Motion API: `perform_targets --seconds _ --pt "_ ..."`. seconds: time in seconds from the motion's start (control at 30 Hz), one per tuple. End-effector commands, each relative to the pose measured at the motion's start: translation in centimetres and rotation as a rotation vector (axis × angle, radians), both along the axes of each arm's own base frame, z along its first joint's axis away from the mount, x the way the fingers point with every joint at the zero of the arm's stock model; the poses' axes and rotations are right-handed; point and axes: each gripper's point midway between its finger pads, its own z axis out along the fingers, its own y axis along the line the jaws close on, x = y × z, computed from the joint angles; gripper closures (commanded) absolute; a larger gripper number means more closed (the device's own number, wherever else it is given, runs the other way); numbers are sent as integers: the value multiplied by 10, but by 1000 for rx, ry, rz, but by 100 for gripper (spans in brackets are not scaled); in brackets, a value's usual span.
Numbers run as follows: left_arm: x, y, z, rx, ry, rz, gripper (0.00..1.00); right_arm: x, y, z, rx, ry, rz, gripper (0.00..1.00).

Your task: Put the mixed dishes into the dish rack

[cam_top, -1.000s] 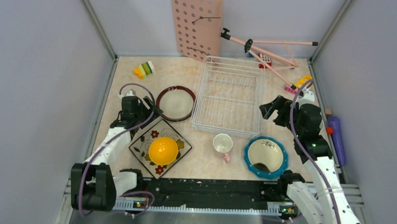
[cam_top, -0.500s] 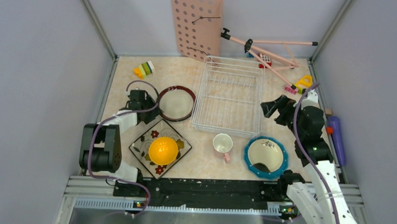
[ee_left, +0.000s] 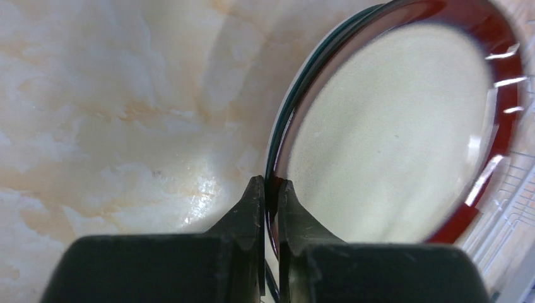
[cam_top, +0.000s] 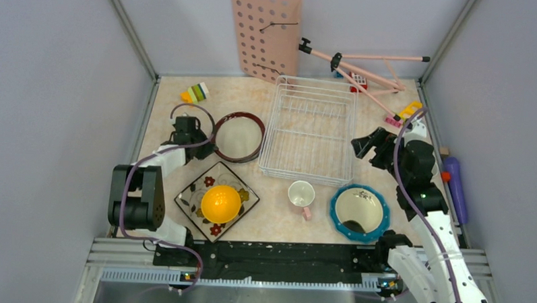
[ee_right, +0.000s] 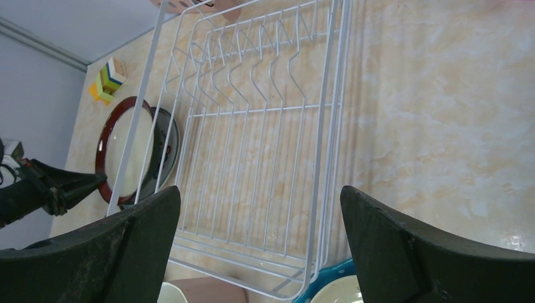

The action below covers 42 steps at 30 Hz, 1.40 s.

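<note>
My left gripper is shut on the left rim of the brown-rimmed round plate, one finger inside the rim and one outside. The white wire dish rack stands just right of the plate with no dishes in it. My right gripper hovers open at the rack's right side, holding nothing. The yellow-orange bowl sits on the square floral plate. The pink cup and the teal dotted dish lie in front of the rack.
A pink pegboard leans on the back wall beside a folded pink tripod. Toy blocks lie at the back left and far right. A purple object lies along the right edge. Side walls close the table in.
My left arm reached forward to the round plate and its jaws closed on the rim. The right arm shifted only slightly and stays open.
</note>
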Motion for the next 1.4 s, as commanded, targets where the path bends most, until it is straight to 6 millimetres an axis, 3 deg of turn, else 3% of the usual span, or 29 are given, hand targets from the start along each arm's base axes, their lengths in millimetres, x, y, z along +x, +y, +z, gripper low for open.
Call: perform_targets --seconds 0.0,0.33,0.63,0.97,1.1,1.37 --pt "-8 19 21 91 -44 47 100 8 -4 18 -7 -55 -30 4" --pt "-21 14 62 44 -133 63 100 15 -7 23 -8 -51 -56 4" --pt "-31 10 80 23 -168 49 100 15 1 27 33 -44 -29 5" --pt "-41 9 123 21 -299 43 100 24 20 44 95 -44 54 5" --pt "-38 8 110 14 -280 42 100 26 21 42 105 -37 57 5" --pt "-24 -8 44 -86 -142 24 100 27 21 35 104 -18 57 5"
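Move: The left hand has already pinched the near-left rims of the red-rimmed plate and a dark plate under it; their middle is about 5 cm ahead and 8 cm to its right. The dish rack's middle lies some 8 cm ahead and 32 cm right, roughly at hand height. The yellow bowl on the flowered tray is about 19 cm back and 3 cm right, slightly lower. From the right hand, the red-rimmed plate is some 37 cm left, 11 cm ahead and 20 cm lower. Up and back, the left hand draws the pinched plate rims roughly 7 cm towards its base and 6 cm higher, to beside the tray's far corner, then sinks again by about half that height and eases slightly forward. Its fingers stay shut on the rims and the wrist hardly turns. The open right hand drifts 2 to 3 cm forward and left. ##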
